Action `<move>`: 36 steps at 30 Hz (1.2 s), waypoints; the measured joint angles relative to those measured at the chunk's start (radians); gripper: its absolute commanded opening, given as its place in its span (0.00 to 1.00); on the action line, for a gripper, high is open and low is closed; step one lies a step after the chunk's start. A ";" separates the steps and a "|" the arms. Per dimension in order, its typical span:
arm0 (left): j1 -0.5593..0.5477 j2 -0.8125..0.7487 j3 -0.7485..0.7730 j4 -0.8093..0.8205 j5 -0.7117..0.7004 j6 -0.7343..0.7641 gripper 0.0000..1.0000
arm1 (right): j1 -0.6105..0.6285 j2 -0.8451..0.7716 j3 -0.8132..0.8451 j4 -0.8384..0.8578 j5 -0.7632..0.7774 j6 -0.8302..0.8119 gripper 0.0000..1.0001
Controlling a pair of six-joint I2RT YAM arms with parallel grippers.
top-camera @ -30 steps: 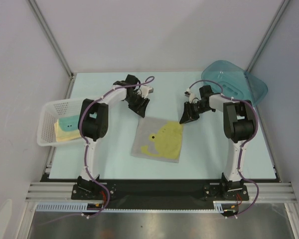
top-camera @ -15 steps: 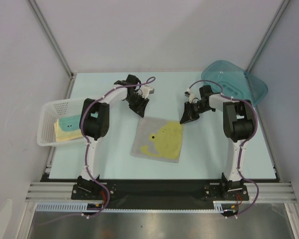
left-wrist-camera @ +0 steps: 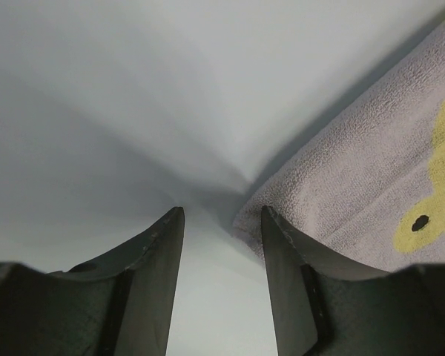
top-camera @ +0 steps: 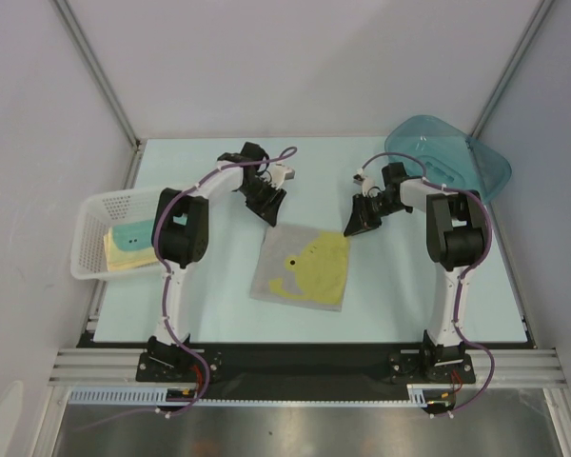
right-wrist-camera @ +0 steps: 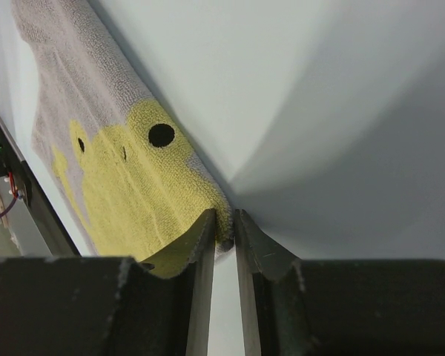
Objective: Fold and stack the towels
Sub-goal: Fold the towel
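A beige-grey towel (top-camera: pixel 300 267) with a yellow patch lies flat in the middle of the table. My left gripper (top-camera: pixel 269 211) stands at its far left corner with the jaws open. In the left wrist view the corner of the towel (left-wrist-camera: pixel 371 148) lies against the right finger (left-wrist-camera: pixel 282 282), and the left gripper (left-wrist-camera: pixel 222 215) holds nothing. My right gripper (top-camera: pixel 352 227) is at the far right corner. In the right wrist view the right gripper (right-wrist-camera: pixel 224 216) is shut on the yellow corner of the towel (right-wrist-camera: pixel 133 185). Folded pale yellow and teal towels (top-camera: pixel 128 243) lie in the basket.
A white mesh basket (top-camera: pixel 81 238) stands at the left edge of the table. A teal translucent tub (top-camera: pixel 447 152) sits at the far right corner, just behind the right arm. Grey walls close in the table on three sides.
Both grippers stay at the towel's far corners and the towel lies as before. No clear movement shows.
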 measured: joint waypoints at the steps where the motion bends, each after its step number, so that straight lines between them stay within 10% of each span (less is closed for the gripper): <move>1: 0.000 0.000 0.003 -0.001 0.000 -0.001 0.52 | -0.001 0.000 0.000 -0.001 0.000 -0.001 0.23; 16: 0.000 0.000 0.011 -0.025 0.014 -0.002 0.50 | -0.010 0.000 -0.003 -0.005 -0.007 -0.003 0.24; 23: 0.000 -0.002 -0.016 -0.001 0.013 -0.019 0.00 | -0.012 -0.001 -0.008 0.004 0.010 0.007 0.03; 36: 0.000 -0.001 0.076 0.010 0.018 -0.055 0.00 | -0.012 -0.017 0.003 0.058 0.100 0.026 0.00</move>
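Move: The grey towel's far left corner is already between my left fingers, level or barely 1 cm below. Its far right corner sits likewise at my right fingers, some 17 cm to the right of my left hand and 3 cm back. The towel's middle is about 11 cm back and 6 cm right of my left hand. The white basket is about 29 cm left of that hand and 1 cm back; the blue bin lies some 21 cm ahead and 22 cm right of my right hand. I ease my left hand back under a centimetre and dip it onto the corner, then shut its half-open fingers to pinch it, while my right hand edges right and closes its narrow gap on the other corner. Then I carry both corners forward and a little right, about 2.5 cm, the left one rising as much, the right one staying low. ##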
